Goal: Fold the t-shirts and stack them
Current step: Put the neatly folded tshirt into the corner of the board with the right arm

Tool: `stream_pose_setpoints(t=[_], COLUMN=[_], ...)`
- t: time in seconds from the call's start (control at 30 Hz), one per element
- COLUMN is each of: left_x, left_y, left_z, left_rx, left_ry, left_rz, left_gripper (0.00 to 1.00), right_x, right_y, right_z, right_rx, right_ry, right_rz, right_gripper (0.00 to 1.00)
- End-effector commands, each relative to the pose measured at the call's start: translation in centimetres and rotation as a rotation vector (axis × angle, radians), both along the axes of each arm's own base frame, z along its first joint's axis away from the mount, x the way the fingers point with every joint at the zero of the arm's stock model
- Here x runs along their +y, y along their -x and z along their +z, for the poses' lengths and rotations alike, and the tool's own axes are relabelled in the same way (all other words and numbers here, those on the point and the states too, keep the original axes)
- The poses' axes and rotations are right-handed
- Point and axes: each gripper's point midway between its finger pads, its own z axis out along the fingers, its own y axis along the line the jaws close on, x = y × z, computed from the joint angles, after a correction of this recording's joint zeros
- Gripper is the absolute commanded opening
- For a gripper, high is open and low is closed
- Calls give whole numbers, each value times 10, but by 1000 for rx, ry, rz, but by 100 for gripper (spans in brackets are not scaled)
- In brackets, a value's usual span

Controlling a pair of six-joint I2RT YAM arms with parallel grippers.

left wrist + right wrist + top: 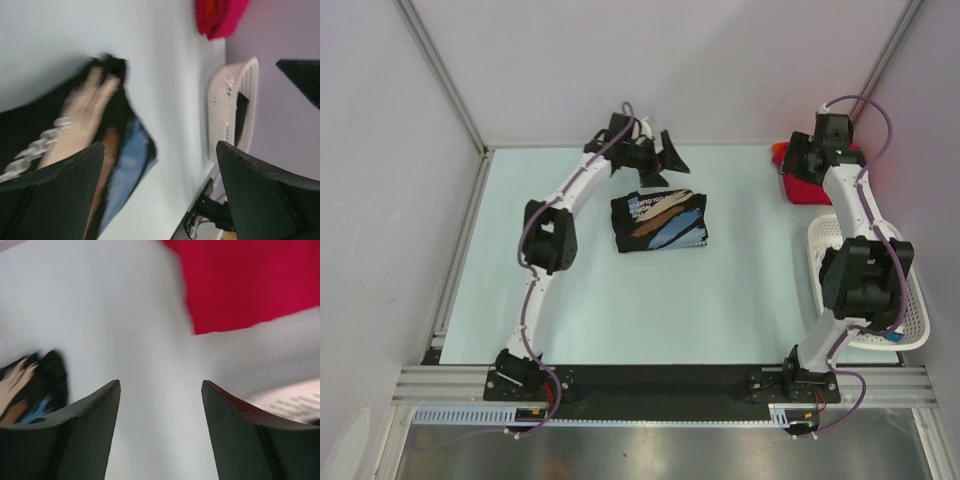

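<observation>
A folded black t-shirt (660, 222) with a tan and blue print lies in the middle of the table, also visible in the left wrist view (75, 125) and at the left edge of the right wrist view (30, 385). A crimson red t-shirt (808, 187) (222, 17) (250, 280) lies folded at the far right, with a bit of orange t-shirt (778, 152) beside it. My left gripper (658, 158) (160, 170) hangs open just beyond the black shirt, holding nothing. My right gripper (798, 160) (160, 385) is open over bare table beside the red shirt, nothing between its fingers.
A white lattice basket (912, 300) (232, 105) stands at the right edge, near the right arm's elbow. Grey walls with metal rails close in the table at the back and both sides. A black strip (660, 380) runs along the near edge between the arm bases.
</observation>
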Motion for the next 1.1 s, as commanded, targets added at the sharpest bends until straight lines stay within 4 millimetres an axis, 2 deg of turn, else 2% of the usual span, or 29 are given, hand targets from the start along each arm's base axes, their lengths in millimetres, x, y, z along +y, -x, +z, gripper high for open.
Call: stream_pose_setpoints(t=[0.0, 0.03, 0.07, 0.1, 0.13, 0.17, 0.2, 0.23, 0.27, 0.33, 0.4, 0.6, 0.7, 0.97, 1.07], left_x=[114, 141, 158, 176, 195, 204, 211, 218, 220, 226, 231, 237, 238, 234, 230], left_y=[-32, -36, -29, -27, -26, -19, -10, -5, 1, 17, 33, 73, 84, 87, 83], left_z=[69, 67, 70, 56, 51, 55, 36, 30, 25, 7, -9, -56, -73, -89, -90], left_rx=[-153, -161, -148, -122, -121, -121, -77, -74, -62, -26, 9, 140, 183, 221, 223], left_ry=[-132, -176, -213, -276, -315, -338, -366, -388, -404, -447, -484, -536, -550, -558, -550], left_rz=[208, 247, 272, 311, 328, 341, 338, 330, 327, 304, 290, 237, 223, 206, 208], left_gripper=[100, 100, 100, 100, 100, 100, 100, 100, 100, 100, 100, 100, 100, 100, 100], right_x=[97, 111, 120, 139, 144, 146, 167, 180, 185, 199, 207, 229, 235, 246, 251], right_y=[-9, -12, -10, -5, -4, -5, -7, -5, -6, -4, -3, 2, 5, 14, 16], right_z=[-23, -41, -49, -54, -73, -77, -77, -80, -91, -96, -110, -123, -129, -143, -150], right_rx=[100, 158, 195, 227, 282, 290, 280, 299, 326, 360, 392, 435, 454, 515, 549], right_ry=[-366, -427, -458, -526, -560, -580, -617, -650, -680, -723, -729, -758, -756, -759, -709], right_rz=[313, 356, 380, 432, 427, 423, 473, 485, 478, 503, 506, 534, 539, 560, 563], right_gripper=[70, 70, 69, 68, 67, 67, 67, 67, 67, 66, 67, 67, 67, 67, 67])
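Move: The neatly folded t-shirt lies about 36 cm to the right hand's left, some 2 cm back and 19 cm below it. The red stack is some 14 cm ahead of this hand, 11 cm to its right and 17 cm lower; the basket's middle is about 20 cm back, 25 cm right and 15 cm lower. The left hand is almost over the folded t-shirt, whose middle is about 1 cm back, 4 cm left and 14 cm below. Leaving the red stack's side, the right hand sweeps about 24 cm left and sinks some 15 cm to the folded t-shirt's right edge, its partly open fingers turning from forward-down to left-down and ending low at the cloth, where contact can't be made out. The wide-open left hand clears out from above the t-shirt, swinging some 24 cm left with a slight forward arc, then coming back and down to just beyond the left edge while its fingers tilt steeply down. ##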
